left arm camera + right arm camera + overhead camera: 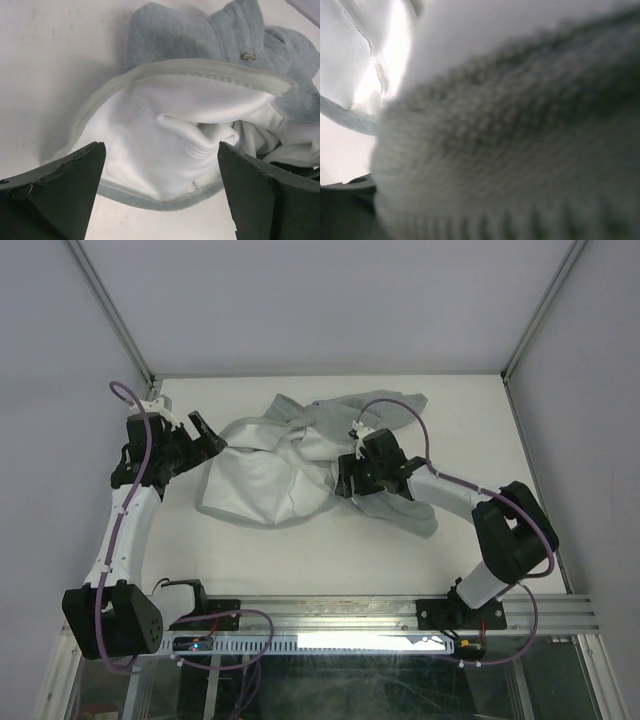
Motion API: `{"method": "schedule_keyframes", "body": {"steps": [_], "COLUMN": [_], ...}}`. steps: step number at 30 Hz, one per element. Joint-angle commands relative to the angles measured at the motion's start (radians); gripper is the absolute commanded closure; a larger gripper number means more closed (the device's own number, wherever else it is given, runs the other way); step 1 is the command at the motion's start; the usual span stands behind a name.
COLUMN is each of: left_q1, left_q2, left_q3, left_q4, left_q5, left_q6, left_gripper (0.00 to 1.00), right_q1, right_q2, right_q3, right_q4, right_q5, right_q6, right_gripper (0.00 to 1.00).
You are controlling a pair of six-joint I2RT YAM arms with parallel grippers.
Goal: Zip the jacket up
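The pale grey-green jacket (270, 480) lies rumpled in the middle of the table, its white lining turned up. My left gripper (207, 435) is open and empty at the jacket's left edge. In the left wrist view its jaws (161, 145) stand wide apart over the lining and grey hem (150, 200). A small metal piece (247, 56) shows on the grey outer side. My right gripper (345, 480) is down in the folds on the jacket's right side. Ribbed grey fabric (510, 150) fills the right wrist view and hides one of its fingers; the jaws are part open.
The white table (480, 430) is walled at the back and both sides, with metal frame posts (110, 310) in the corners. An aluminium rail (400, 615) with cables runs along the near edge by the arm bases.
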Motion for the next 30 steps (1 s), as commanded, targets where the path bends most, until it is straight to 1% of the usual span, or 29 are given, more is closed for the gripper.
{"method": "schedule_keyframes", "body": {"steps": [1, 4, 8, 10, 13, 17, 19, 21, 26, 30], "left_q1": [0.061, 0.095, 0.145, 0.189, 0.261, 0.340, 0.358, 0.365, 0.385, 0.386], "left_q2": [-0.013, 0.017, 0.077, 0.109, 0.172, 0.274, 0.334, 0.388, 0.490, 0.596], "left_q3": [-0.048, -0.081, -0.091, -0.104, -0.133, -0.124, -0.119, -0.103, -0.065, -0.038], "left_q4": [0.093, 0.139, 0.182, 0.229, 0.362, 0.464, 0.510, 0.518, 0.500, 0.493], "left_q5": [0.036, 0.124, 0.200, 0.307, 0.485, 0.639, 0.682, 0.700, 0.675, 0.761], "left_q6": [0.010, 0.008, 0.025, 0.002, -0.057, -0.112, -0.129, -0.126, -0.078, -0.063], "left_gripper": [0.02, 0.01, 0.01, 0.01, 0.01, 0.01, 0.01, 0.03, 0.04, 0.05], "right_q1": [0.009, 0.009, 0.009, 0.010, 0.009, 0.011, 0.011, 0.011, 0.011, 0.011], "right_q2": [0.017, -0.039, -0.139, -0.181, -0.240, -0.314, -0.345, -0.372, -0.415, -0.428], "right_q3": [0.005, 0.000, -0.016, -0.029, -0.060, -0.113, -0.139, -0.160, -0.204, -0.222], "right_q4": [0.063, 0.048, 0.019, 0.011, 0.017, 0.054, 0.071, 0.081, 0.114, 0.133], "right_q5": [-0.040, -0.040, -0.029, -0.039, -0.071, -0.093, -0.097, -0.100, -0.118, -0.131], "right_q6": [0.017, 0.003, -0.019, -0.025, -0.028, -0.036, -0.044, -0.051, -0.057, -0.059], "right_gripper": [0.32, 0.32, 0.31, 0.31, 0.31, 0.30, 0.29, 0.29, 0.29, 0.28]}}
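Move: The left end of the jacket's zip edge lies about 9 cm ahead of my left hand, 7 cm to its left and some 15 cm below. The white lining's near left corner is about 8 cm back and 9 cm to the left. From my right hand, the lower end of the right front's zip is roughly 2 cm back, straight in line sideways and 4 cm below, with the grey right panel some 5 cm back and 12 cm to the right. I sink my left hand about 10 cm towards the left end of the zip edge, swinging left first and then also forward, some 5 cm each way, while its wrist rolls about 30 degrees so its left side drops; the fingers stay wide open. My right hand dips a centimetre, then rises off the right front and draws back about 5 cm, still open and tipping up slightly. ##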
